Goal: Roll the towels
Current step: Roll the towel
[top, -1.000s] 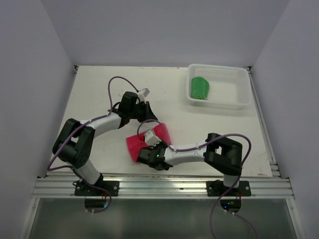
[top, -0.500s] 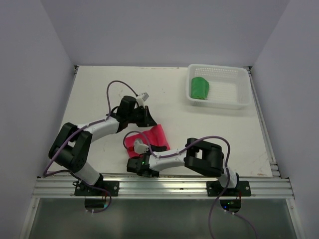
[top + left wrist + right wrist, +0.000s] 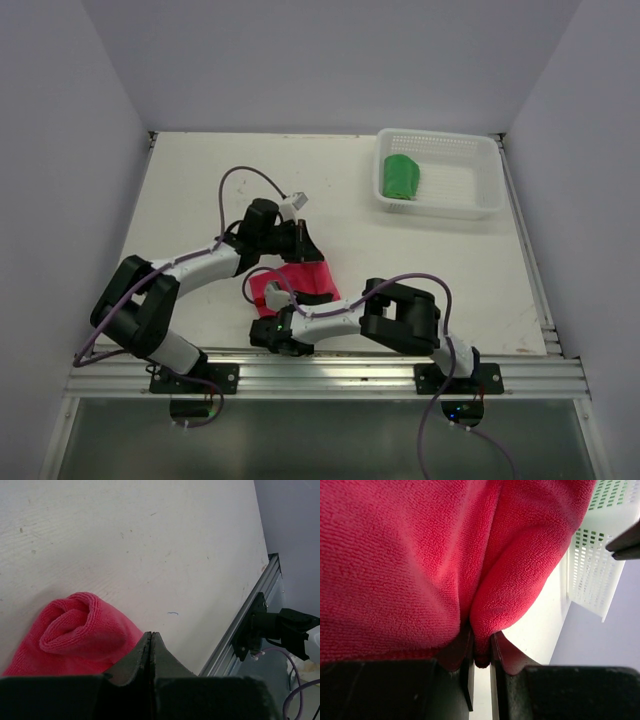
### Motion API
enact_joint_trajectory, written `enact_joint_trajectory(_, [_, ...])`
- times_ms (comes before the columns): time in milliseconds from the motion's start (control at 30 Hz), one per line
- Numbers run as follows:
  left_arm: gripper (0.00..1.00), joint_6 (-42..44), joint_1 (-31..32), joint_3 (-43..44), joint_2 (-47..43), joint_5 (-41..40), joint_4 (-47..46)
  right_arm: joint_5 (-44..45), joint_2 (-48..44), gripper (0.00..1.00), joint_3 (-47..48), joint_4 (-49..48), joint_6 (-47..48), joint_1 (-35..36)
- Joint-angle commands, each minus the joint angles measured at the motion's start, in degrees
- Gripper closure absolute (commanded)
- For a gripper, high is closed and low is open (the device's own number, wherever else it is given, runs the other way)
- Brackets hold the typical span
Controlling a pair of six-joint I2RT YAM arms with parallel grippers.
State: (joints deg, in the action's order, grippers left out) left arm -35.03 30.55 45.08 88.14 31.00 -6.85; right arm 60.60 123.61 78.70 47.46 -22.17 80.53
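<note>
The pink-red towel [image 3: 298, 281] lies partly rolled near the table's front edge, and its rolled end [image 3: 75, 627] shows in the left wrist view. My right gripper [image 3: 481, 647] is shut on a fold of this towel [image 3: 420, 555], at the towel's near side [image 3: 287, 306]. My left gripper [image 3: 151, 635] is shut with nothing between its fingers. It sits just at the towel's far edge [image 3: 306, 250]. The green towel [image 3: 402, 177] lies rolled inside the basket.
A white mesh basket [image 3: 440, 140] stands at the back right and also shows in the right wrist view as the basket [image 3: 592, 580]. An aluminium rail [image 3: 330, 375] runs along the table's near edge. The right arm's elbow [image 3: 400, 312] lies low, right of the pink-red towel.
The right arm has swung its wrist left toward the near edge. The left gripper has moved right onto the towel's far edge. The towel looks narrower.
</note>
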Motion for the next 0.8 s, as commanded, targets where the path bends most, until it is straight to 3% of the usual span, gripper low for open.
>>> enact_joint_trajectory(0, [0.96, -1.27, 0.57, 0.79, -2.62, 2.13, -2.64, -4.70, 1.98, 1.00, 1.28, -2.11, -0.94, 0.06])
enact_joint_trajectory(333, [0.96, -0.57, 1.80, -0.96, 2.56, 3.19, -4.57, -5.40, 2.60, 1.00, 1.99, -2.02, -0.77, 0.15])
enact_joint_trajectory(767, [0.98, 3.74, 1.62, -4.56, 8.71, -8.76, -1.06, -6.28, -0.73, 0.97, 0.06, -4.39, -2.96, -0.64])
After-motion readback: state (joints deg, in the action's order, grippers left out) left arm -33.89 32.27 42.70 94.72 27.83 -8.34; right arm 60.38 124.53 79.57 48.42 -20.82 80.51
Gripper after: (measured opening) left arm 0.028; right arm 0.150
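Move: From the left gripper, the red towel's middle lies about 7 cm back, 6 cm to its left and 7 cm below; the right gripper's tips, pinching a fold of it, are some 8 cm back, 2 cm to the right and 7 cm below. The green towel is roughly 19 cm ahead and 19 cm right, the white basket 20 cm ahead and 28 cm right. From the right gripper, the red towel's middle is about 7 cm left and 1 cm ahead, level. Keep the right gripper still, pinching its fold of the red towel. Ease the shut left gripper slightly back and right, then lower it, roughly 6 cm in all, onto the towel's far part in front of the right fingers, drifting a little back left and tipping the fingers some 5 degrees steeper, so that they begin to press on the roll. ##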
